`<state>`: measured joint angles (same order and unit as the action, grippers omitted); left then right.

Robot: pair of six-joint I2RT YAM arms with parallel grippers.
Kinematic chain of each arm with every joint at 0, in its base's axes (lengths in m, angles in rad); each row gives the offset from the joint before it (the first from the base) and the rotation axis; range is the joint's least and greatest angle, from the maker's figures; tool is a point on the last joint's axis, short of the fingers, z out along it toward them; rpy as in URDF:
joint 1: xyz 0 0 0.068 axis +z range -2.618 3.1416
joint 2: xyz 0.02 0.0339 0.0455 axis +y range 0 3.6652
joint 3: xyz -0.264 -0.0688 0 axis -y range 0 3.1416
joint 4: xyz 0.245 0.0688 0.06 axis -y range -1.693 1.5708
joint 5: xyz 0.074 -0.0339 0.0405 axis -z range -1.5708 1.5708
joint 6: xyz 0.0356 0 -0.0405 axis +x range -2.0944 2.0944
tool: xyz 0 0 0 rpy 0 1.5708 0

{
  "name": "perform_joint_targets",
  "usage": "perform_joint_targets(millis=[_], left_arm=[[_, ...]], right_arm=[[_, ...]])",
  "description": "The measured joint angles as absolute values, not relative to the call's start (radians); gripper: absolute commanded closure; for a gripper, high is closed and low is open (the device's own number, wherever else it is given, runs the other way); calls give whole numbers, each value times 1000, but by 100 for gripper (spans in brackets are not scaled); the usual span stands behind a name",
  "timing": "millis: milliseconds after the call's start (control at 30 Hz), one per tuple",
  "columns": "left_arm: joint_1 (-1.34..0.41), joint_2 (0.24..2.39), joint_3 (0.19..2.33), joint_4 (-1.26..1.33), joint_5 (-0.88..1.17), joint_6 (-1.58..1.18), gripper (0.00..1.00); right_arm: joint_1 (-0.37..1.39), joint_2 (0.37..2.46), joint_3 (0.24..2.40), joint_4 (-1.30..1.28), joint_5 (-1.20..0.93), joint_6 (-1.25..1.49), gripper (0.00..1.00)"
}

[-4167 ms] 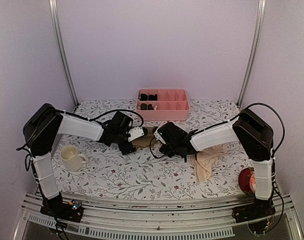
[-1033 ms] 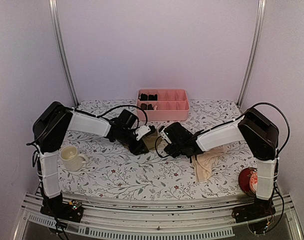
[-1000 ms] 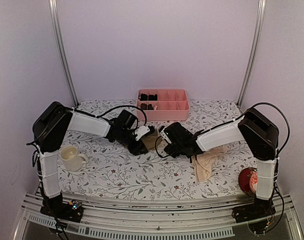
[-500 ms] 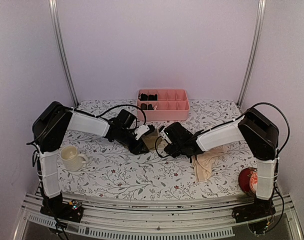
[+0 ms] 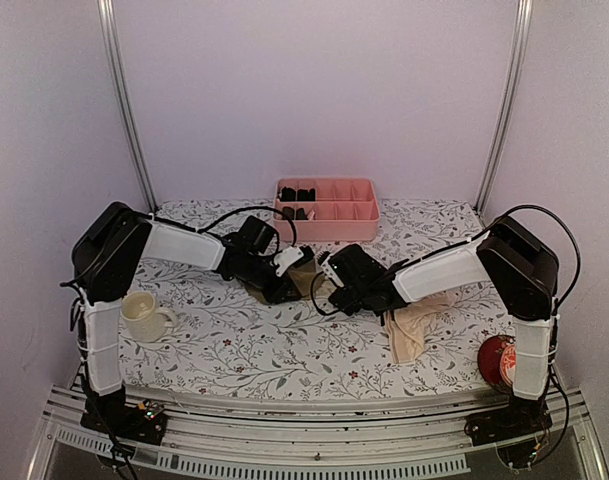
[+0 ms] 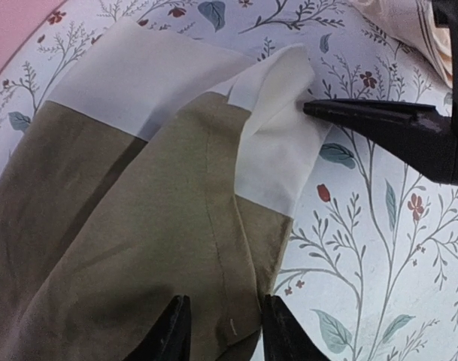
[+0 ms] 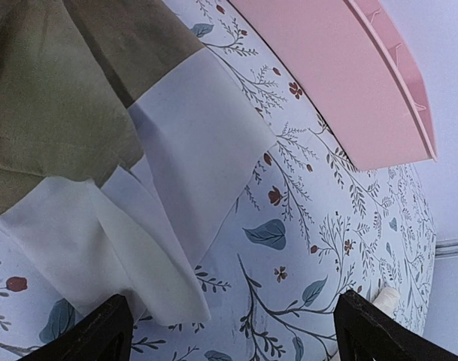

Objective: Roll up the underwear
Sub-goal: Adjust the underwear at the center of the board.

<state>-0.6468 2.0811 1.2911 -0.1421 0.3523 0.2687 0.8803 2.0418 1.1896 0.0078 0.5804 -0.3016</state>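
The olive-brown underwear (image 5: pixel 306 281) with a cream-white part (image 6: pixel 176 75) lies flat mid-table between both grippers. My left gripper (image 6: pixel 222 335) stands over its olive edge. The jaws are narrowed but apart, with a raised fold of olive cloth (image 6: pixel 221 301) between the fingers (image 6: pixel 172 335). My right gripper (image 7: pixel 232 331) is wide open just beyond the cream corner (image 7: pixel 138 278), holding nothing. One of its black fingers (image 6: pixel 394 128) touches the turned-up cream flap. The peach-beige underwear (image 5: pixel 412 325) lies crumpled under the right forearm.
A pink compartment tray (image 5: pixel 356 225) with small black bundles (image 5: pixel 296 195) stands at the back. A cream mug (image 5: pixel 144 315) sits at the left by the left arm. A red round object (image 5: pixel 496 360) rests at the front right corner.
My left gripper's jaws have drawn closer together around the olive fold over the last second, and the left arm edged slightly right. The right gripper has stayed open and still.
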Motion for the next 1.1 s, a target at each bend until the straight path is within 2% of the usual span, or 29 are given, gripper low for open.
perform_joint_targets(millis=[200, 300, 433, 1100], left_arm=[[-647, 2092, 1297, -148, 352, 269, 69], [-647, 2103, 1304, -156, 353, 269, 80], [-647, 2106, 1309, -162, 355, 281, 100], [-644, 1991, 1271, -165, 323, 342, 100]], right_arm=[[880, 2042, 1190, 8, 580, -302, 5], [880, 2042, 1190, 7, 580, -302, 5], [880, 2042, 1190, 7, 580, -302, 5], [876, 2042, 1190, 5, 581, -299, 5]])
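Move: The underwear is spread flat under the left hand: its middle lies about 5 cm ahead and 1 cm to the right, roughly 1 cm below the fingers, with its brown near edge right at the half-open fingertips. The pink box stands some 19 cm ahead and 8 cm to the right, and the peach cloth about 29 cm to the right, roughly level. From the right hand the underwear's middle is about 11 cm to the left and 3 cm ahead. Down first, about 1 cm, the left hand settles onto the near edge of the underwear while its part-open fingers close fully, pinching the upper brown layer. It then lifts nearly straight up, ending about 3 cm above where it began, fingers shut and the wrist tilting by only some 5 degrees. ##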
